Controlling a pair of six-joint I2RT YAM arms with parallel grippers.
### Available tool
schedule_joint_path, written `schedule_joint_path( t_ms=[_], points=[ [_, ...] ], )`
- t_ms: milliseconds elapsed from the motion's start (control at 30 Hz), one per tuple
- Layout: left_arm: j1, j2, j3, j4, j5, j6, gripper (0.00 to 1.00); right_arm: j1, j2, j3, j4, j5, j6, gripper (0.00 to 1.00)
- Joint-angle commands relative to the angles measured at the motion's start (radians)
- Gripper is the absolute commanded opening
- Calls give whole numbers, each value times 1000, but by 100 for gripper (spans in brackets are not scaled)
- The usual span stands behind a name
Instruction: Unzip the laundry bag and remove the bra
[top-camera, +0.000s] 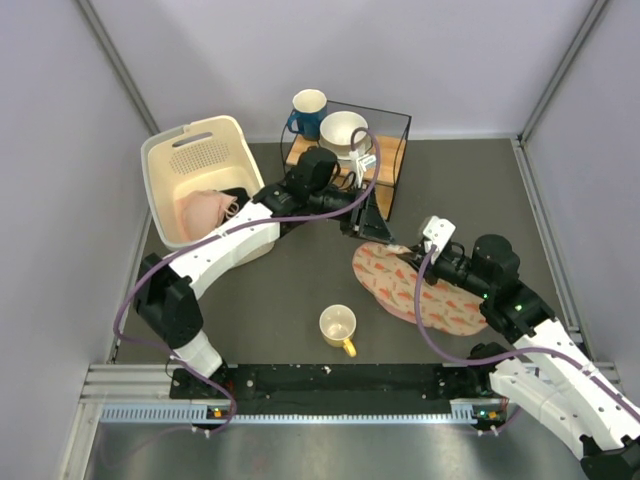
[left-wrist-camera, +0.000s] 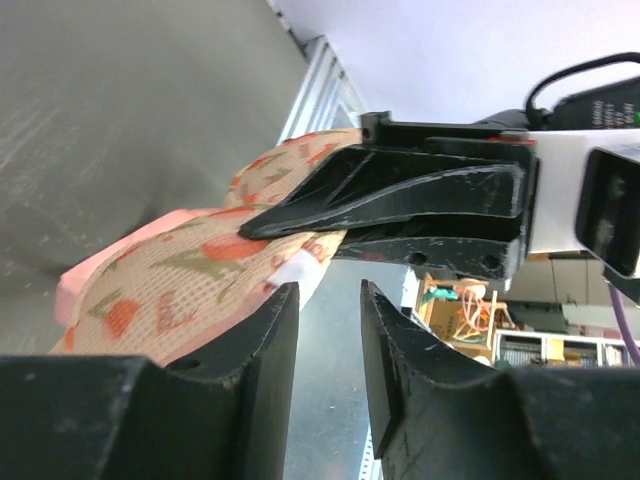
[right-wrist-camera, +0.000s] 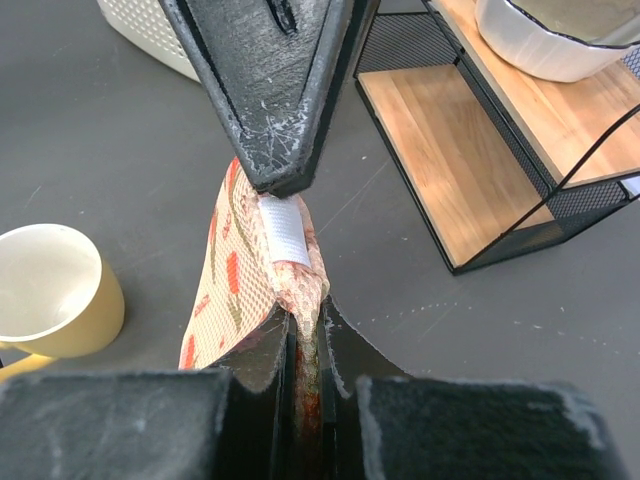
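Note:
The laundry bag (top-camera: 425, 292) lies right of centre, beige-pink cloth with red-orange prints. My right gripper (top-camera: 408, 252) is shut on its far-left edge; in the right wrist view the cloth (right-wrist-camera: 240, 270) is pinched between the jaws of the right gripper (right-wrist-camera: 308, 312). A white tag (right-wrist-camera: 283, 228) sits just past them. My left gripper (top-camera: 373, 228) hangs over that same end. In the left wrist view the left gripper (left-wrist-camera: 330, 290) stands open with nothing in the gap, beside the bag (left-wrist-camera: 190, 280). The peach-pink bra (top-camera: 205, 212) lies in the white basket (top-camera: 175, 150).
A yellow mug (top-camera: 339, 327) stands in front of the bag. A black wire shelf (top-camera: 392, 160) with a wooden board, a white bowl (top-camera: 343, 132) and a blue mug (top-camera: 306, 110) stand at the back. A black garment (top-camera: 236, 195) shares the basket.

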Motion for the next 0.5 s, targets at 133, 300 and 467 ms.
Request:
schedule_joint_path(
  t_ms=[133, 300, 467],
  points=[
    [0, -131, 59, -231, -254, 206, 55, 6, -8, 16, 49, 10, -5, 0],
    [-5, -137, 86, -303, -314, 264, 57, 6, 7, 27, 49, 2, -9, 0],
    [-6, -97, 94, -311, -288, 275, 58, 4, 12, 35, 52, -10, -3, 0]
  ],
)
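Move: The bag's white zipper pull sits just off the left fingertips, about 2 cm to their right and 1 cm below, and 3 cm left and 2 cm ahead of the right gripper, which already pinches the bag just behind it. From the left hand, the laundry bag's body lies roughly 9 cm right, 9 cm back and 6 cm down; the yellow mug about 9 cm left, 16 cm back and 20 cm down; the shelf some 9 cm left, 18 cm ahead and 12 cm down. Back the left gripper off the zipper pull, going about 3.5 cm left and drifting a little forward, while spreading its already parted fingers to rather more than half open. As it withdraws, roll the wrist, dip the fingertips and swing them slightly forward, near 20 degrees in all. Keep the right gripper shut on the bag and practically still. ##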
